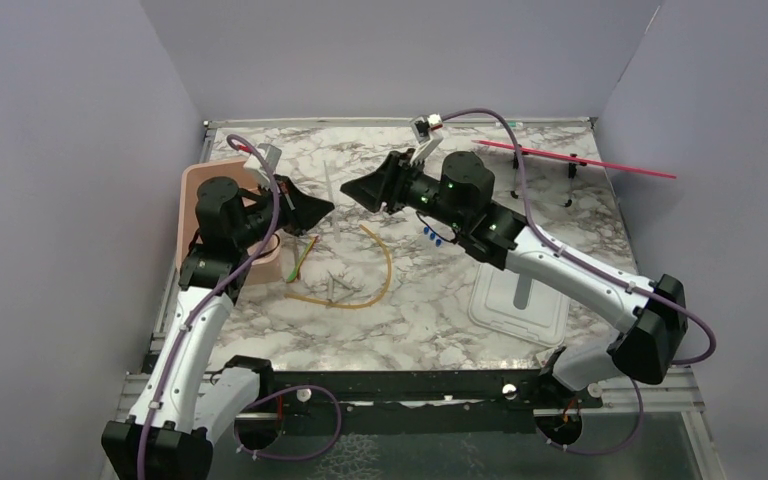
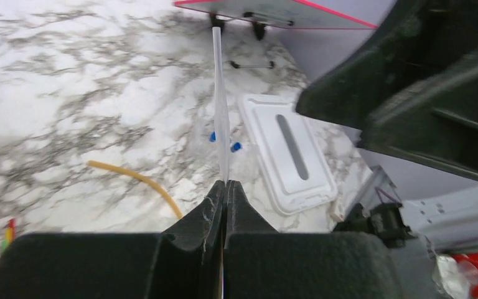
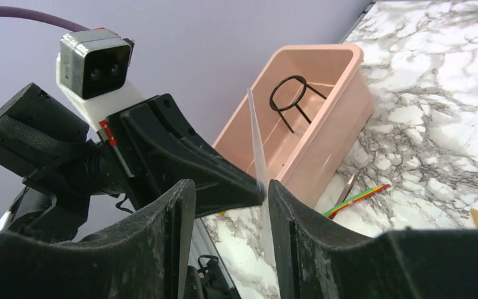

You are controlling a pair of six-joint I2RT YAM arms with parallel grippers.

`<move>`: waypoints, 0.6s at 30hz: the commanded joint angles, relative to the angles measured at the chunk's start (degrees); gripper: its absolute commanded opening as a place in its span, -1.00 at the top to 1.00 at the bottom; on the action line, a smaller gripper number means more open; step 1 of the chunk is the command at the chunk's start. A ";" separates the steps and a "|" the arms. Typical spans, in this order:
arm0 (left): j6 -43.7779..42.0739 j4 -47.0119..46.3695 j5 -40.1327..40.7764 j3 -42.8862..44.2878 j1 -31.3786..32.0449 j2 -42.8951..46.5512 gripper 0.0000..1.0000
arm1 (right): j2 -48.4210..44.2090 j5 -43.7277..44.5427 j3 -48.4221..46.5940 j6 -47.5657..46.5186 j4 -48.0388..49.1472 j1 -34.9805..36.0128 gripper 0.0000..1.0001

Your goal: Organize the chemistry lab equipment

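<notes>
My left gripper (image 1: 322, 208) is shut on a thin clear rod (image 2: 220, 93) that sticks out from its tips (image 2: 225, 184). My right gripper (image 1: 352, 188) faces it, open, with the rod (image 3: 256, 143) between its fingers, close to the right finger (image 3: 286, 205); contact cannot be told. The black wire ring (image 3: 289, 93) lies in the pink tub (image 3: 342, 118). On the table lie the amber tubing (image 1: 385, 265), metal tongs (image 1: 338, 288) and blue-capped tubes (image 1: 438, 236).
The pink tub (image 1: 188, 215) stands at the left edge under the left arm. The white lid (image 1: 518, 300) lies at the front right. A pink-topped rack (image 1: 580, 158) stands at the back right. Coloured strips (image 1: 300, 258) lie beside the tub.
</notes>
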State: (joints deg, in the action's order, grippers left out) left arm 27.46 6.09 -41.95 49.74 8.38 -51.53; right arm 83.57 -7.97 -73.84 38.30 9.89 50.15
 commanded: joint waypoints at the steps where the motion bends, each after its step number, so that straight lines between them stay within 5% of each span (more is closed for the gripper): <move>1: -6.40 11.69 17.27 6.18 0.09 -0.38 1.00 | -4.21 5.75 1.31 -1.25 -2.81 -0.08 -0.03; 8: -10.39 29.46 44.13 16.86 -0.53 -7.87 1.00 | -7.90 9.32 4.88 -2.24 -5.80 -0.07 -0.03; 18: -15.92 35.71 53.24 21.15 -5.89 -19.28 1.00 | -10.01 11.21 8.05 -2.34 -7.08 -0.14 -0.03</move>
State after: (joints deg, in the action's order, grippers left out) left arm 15.14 37.28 5.13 70.72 5.15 -67.42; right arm 75.33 1.15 -66.37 37.10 3.70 50.13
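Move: My left hand already holds the clear tube shut in its fingers. The pink bin it goes to has its middle about 23 cm left, 13 cm ahead and 24 cm below. The coloured sticks lie 9 cm left, 7 cm ahead and the yellow tubing 3 cm ahead, 2 cm right, both roughly 30 cm down. From my right hand, already open, the bin is some 26 cm left, 12 cm ahead and 29 cm below. I keep the clear tube pinched and swing my left hand about 15 cm left and 8 cm forward to the bin's right side, sinking some 5 cm, mostly late. On the way the wrist turns counter-clockwise some 45 degrees and tips the fingers forward and down. My open right hand backs off to the right by about 5 cm, rising slightly and then sinking. ##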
